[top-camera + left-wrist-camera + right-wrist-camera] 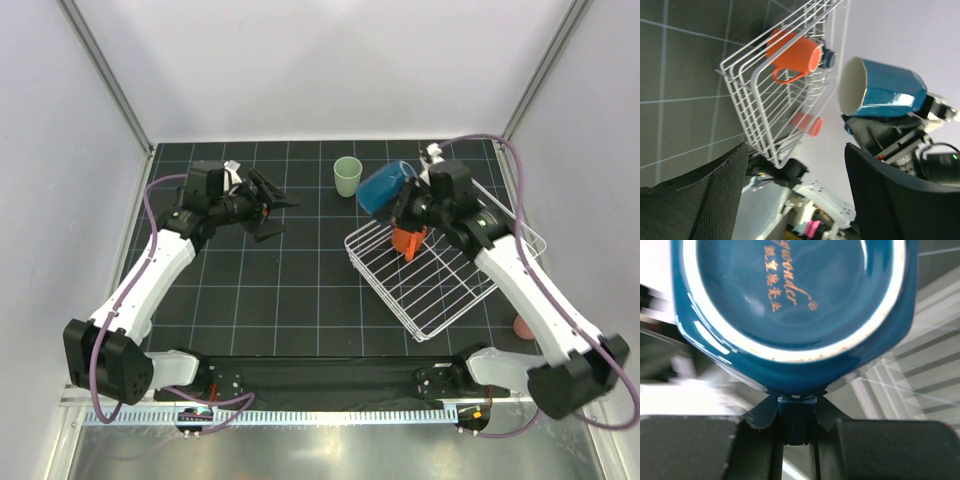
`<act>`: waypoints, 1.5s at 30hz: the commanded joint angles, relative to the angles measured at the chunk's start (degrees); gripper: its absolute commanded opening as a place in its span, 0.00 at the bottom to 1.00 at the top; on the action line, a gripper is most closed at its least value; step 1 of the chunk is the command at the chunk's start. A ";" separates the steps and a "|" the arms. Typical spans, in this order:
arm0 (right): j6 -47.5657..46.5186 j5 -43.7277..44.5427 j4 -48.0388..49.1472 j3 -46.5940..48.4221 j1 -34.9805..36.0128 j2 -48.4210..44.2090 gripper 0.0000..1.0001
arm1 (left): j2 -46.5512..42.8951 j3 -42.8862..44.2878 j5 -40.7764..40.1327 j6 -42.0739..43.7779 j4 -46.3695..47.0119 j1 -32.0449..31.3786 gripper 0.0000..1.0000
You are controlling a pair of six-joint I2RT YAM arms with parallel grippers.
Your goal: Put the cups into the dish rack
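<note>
My right gripper (408, 202) is shut on the handle of the blue mug (383, 188), holding it on its side above the far corner of the dish rack (455, 290). Its cream inside (852, 92) faces the left wrist camera. In the right wrist view the mug's base (790, 295) fills the frame and my fingers (760, 415) clamp the handle. An orange mug (408, 241) lies in the rack's far end. A pale green tumbler (347, 177) stands upright on the mat behind. My left gripper (278, 208) is open and empty, left of the rack.
A pink cup (522, 326) lies off the mat's right edge, beyond the rack; it shows through the wires in the left wrist view (810, 124). The rack sits at an angle on the black gridded mat (290, 280). White walls enclose the table.
</note>
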 commanded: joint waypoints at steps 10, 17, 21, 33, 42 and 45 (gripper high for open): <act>-16.55 27.95 -21.93 -15.37 0.18 -22.30 0.04 | 2.05 7.58 -2.25 11.15 -12.29 0.14 0.76; -17.51 30.48 -17.79 -20.40 0.18 -19.24 0.04 | 2.23 8.02 -1.37 10.45 -12.03 0.14 0.76; -19.18 32.25 -15.08 -21.89 0.00 -18.45 0.04 | 1.17 7.67 -1.99 10.62 -12.11 0.05 0.76; -16.20 39.37 -6.46 -28.04 0.00 -12.47 0.04 | -0.24 7.41 -2.16 10.45 -12.73 0.05 0.76; -14.35 41.65 0.48 -33.06 0.09 -12.64 0.04 | -1.03 7.23 -2.17 10.36 -13.08 0.14 0.77; -14.09 41.04 3.20 -34.46 0.01 -12.55 0.04 | -1.12 7.06 -2.25 10.45 -13.26 0.14 0.76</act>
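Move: The right hand pinches the large blue cup by its handle, high up; the free rack spot it is bound for lies about 15 cm to its right, 4 cm back and 20 cm below. The orange cup already in the rack is some 3 cm ahead, 10 cm right and 20 cm below; the small blue cup there is about 19 cm farther right of it. The green cup stands 20 cm ahead, 7 cm left, 22 cm below. From the left hand, the free spot is roughly 36 cm right, 5 cm back, 20 cm below. Still pinching the blue cup's handle, the right hand sweeps quickly right and back, then sinks into the rack just nearer than the orange cup, some 20 cm down and 17 cm right in all, easing about 3 cm forward again on the way. The wrist rolls about 45 degrees so the fingers swing from pointing left to forward and down, turning the cup's mouth downward; the fingers stay shut. ##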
